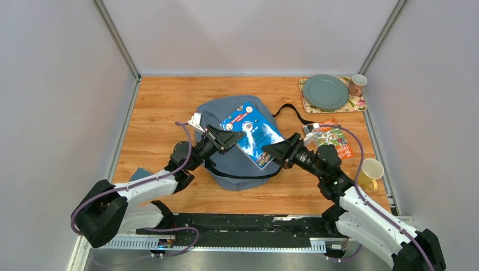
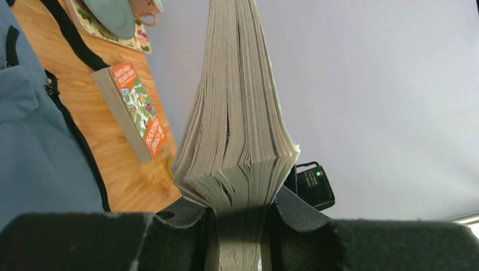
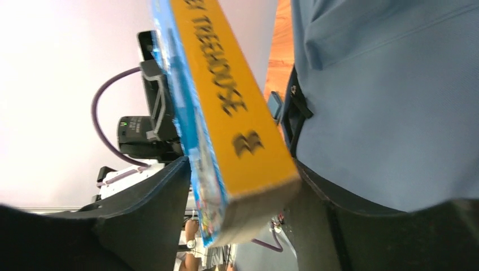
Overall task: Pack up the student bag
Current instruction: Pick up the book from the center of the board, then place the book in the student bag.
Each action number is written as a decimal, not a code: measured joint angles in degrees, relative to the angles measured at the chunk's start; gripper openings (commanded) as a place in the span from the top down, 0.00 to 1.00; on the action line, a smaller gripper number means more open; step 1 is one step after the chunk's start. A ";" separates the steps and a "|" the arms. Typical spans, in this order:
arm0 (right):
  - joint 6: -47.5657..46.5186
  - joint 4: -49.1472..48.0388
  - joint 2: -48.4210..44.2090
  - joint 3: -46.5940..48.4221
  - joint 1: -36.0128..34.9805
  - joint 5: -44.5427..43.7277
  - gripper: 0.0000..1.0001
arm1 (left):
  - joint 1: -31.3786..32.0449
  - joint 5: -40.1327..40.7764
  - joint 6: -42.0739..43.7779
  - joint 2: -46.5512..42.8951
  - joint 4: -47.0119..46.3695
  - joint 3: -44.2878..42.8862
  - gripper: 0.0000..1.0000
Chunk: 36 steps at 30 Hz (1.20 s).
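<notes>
The student bag (image 1: 217, 113), grey-blue with dark zips, lies flat at the table's middle, a black strap trailing to the right. Tilted above the bag is a blue-covered book (image 1: 251, 132) with a yellow spine (image 3: 231, 107). My left gripper (image 1: 223, 137) is shut on its page edge (image 2: 240, 113) at the upper left. At the lower right corner my right gripper (image 1: 271, 151) reaches around the book, jaws open either side of the spine with a narrow gap showing. The bag (image 3: 384, 101) fills the right of the right wrist view.
A second book (image 1: 334, 141) with an orange and green cover lies right of the bag. A yellow cup (image 1: 370, 172) stands at the right edge. At the back right a placemat (image 1: 358, 103) holds a green plate (image 1: 325, 92) and a pink mug (image 1: 356, 84).
</notes>
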<state>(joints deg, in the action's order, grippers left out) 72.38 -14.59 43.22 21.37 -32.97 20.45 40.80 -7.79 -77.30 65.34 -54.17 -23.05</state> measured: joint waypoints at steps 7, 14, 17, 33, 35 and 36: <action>1.64 -4.66 0.13 0.04 -0.24 -0.02 0.98 | -0.09 -1.29 -2.23 2.27 -3.17 0.46 1.00; 1.44 -2.23 -3.30 0.09 -0.37 -1.29 1.00 | -0.09 -3.39 -1.66 2.62 -2.25 -0.55 0.28; -0.11 2.38 -7.21 0.15 -0.39 -2.86 1.00 | -0.11 -6.43 1.49 2.60 5.49 -3.67 0.18; -9.79 46.21 -30.80 9.90 -0.37 -28.20 1.00 | 1.20 -10.16 53.51 6.60 62.75 -29.88 0.15; -10.80 50.69 -32.30 11.45 -0.35 -31.54 1.00 | 3.13 -10.12 60.13 7.76 68.08 -30.82 0.16; -11.06 52.17 -32.65 12.07 -0.35 -32.70 1.00 | 4.44 -10.16 63.08 8.46 70.40 -31.45 0.16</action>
<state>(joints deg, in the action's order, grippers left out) 61.32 37.58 10.57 33.43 -33.32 -12.25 45.23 -17.96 -14.22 73.80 16.23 -54.50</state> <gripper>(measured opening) 0.266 0.845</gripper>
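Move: The blue book, already in the left hand's grip, has its middle about 4 cm to that hand's right and 1 cm ahead, at its height; the backpack lies roughly 20 cm below, its middle some 5 cm farther out. From the open right hand, the book's middle is about 5 cm ahead and 5 cm left. The orange book lies roughly 28 cm to the right hand's right, 14 cm ahead and 20 cm down; the backpack is about 9 cm left, 10 cm ahead and 16 cm below. The book's near right end is pinched by the closing right fingers and raised about 2.5 cm; the left fingers then open wide and let go. The right hand carries the book some 13 cm rightwards, turning about 30 degrees clockwise, while the emptied left hand slips a little right, then sinks about 10 cm towards the backpack, its fingers swinging to point down. ##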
